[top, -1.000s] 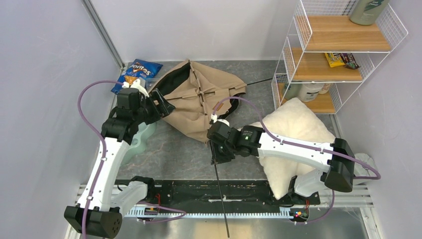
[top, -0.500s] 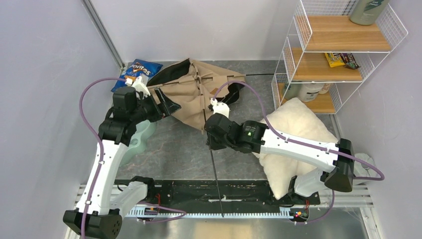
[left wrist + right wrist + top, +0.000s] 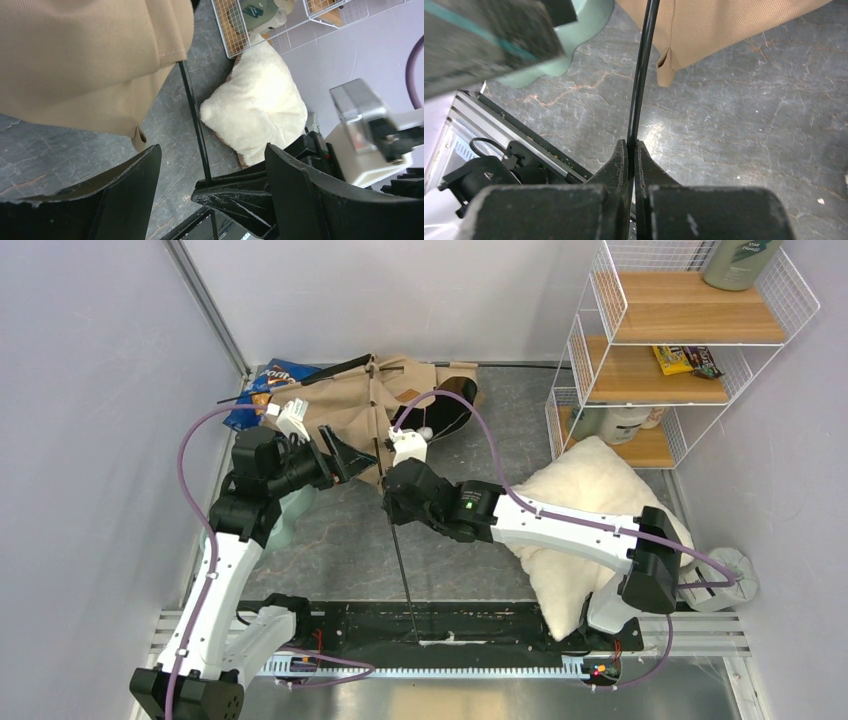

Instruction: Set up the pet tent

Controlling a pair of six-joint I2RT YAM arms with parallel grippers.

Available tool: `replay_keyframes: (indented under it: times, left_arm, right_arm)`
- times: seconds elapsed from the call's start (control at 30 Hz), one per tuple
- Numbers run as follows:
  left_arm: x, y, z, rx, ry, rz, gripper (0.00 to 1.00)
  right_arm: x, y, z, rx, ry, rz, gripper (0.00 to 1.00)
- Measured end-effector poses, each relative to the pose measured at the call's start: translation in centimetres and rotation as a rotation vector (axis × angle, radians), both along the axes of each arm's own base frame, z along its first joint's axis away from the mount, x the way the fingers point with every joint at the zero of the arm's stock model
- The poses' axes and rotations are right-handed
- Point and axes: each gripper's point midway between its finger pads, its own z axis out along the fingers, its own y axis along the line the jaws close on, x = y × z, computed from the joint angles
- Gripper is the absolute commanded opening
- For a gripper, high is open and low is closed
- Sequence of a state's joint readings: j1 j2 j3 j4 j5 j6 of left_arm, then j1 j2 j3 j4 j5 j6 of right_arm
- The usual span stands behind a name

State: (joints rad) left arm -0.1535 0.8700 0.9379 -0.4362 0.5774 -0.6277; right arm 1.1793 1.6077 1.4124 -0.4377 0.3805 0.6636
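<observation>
The pet tent (image 3: 345, 410) lies collapsed at the back of the table, tan canvas with a dark doorway to its right. A thin black pole (image 3: 405, 580) runs from the front rail up into the fabric. My right gripper (image 3: 392, 505) is shut on this pole just below the tent's hem; in the right wrist view the jaws (image 3: 631, 146) pinch the pole (image 3: 644, 65) under the canvas (image 3: 724, 25). My left gripper (image 3: 347, 455) hangs open beside the tent's left part, holding nothing. In the left wrist view its open fingers (image 3: 212, 150) frame the pole (image 3: 192, 115) and canvas (image 3: 85, 55).
A fluffy white pillow (image 3: 590, 510) lies at the right, under the right arm. A wire shelf unit (image 3: 680, 350) stands at the back right. A blue chip bag (image 3: 268, 380) lies behind the tent's left corner. A pale green dish (image 3: 285, 520) sits under the left arm.
My right gripper has moved left and away from the front, carrying the pole. The pole's near end has drawn back, and the tent has shifted toward the back wall. The left gripper stays open.
</observation>
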Motion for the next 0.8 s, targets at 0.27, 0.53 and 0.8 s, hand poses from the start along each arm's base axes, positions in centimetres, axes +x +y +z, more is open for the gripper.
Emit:
replay_keyframes:
  times: [0.27,0.53,0.8]
  left_arm:
    - [1.3,-0.2,-0.7,-0.002,0.008,0.007,0.63]
    - [3.0,-0.9,-1.2,-0.028,0.020,0.012,0.45]
    - [3.9,-1.1,-2.3,-0.032,0.058,0.025,0.02]
  right_arm:
    - [1.4,1.2,1.4,0.079,-0.028,0.021,0.00]
    - [1.1,2.6,2.1,0.133,-0.027,0.066,0.00]
    - [1.3,3.0,2.3,0.158,-0.017,0.084,0.02]
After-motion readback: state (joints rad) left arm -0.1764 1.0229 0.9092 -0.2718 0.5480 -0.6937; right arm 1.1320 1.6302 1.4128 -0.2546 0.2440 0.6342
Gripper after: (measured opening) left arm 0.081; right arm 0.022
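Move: The left hand is open. The bare stretch of black pole it will shut on lies about 2 cm ahead, 4 cm to its right and 4 cm below. From this hand, the tent's sleeve end, where the pole enters the tan cloth, is some 6 cm ahead, 3 cm right and 2 cm below; the right gripper is about 5 cm back, 5 cm right and 6 cm below. From the right hand, already gripping the pole, that stretch is about 6 cm ahead, 1 cm left and 3 cm above. The left hand reaches forward about 4 cm and sinks about 2 cm, easing slightly right, with its fingers closing as it goes from wide open to nearly shut until they pinch the black pole between the sleeve end and the right gripper. Meanwhile the right hand keeps its shut grip lower on the pole and carries it some 3 cm left and 2 cm up, a little forward at first, rolling about 10 degrees so its left side rises and bringing the pole towards the left fingers. ##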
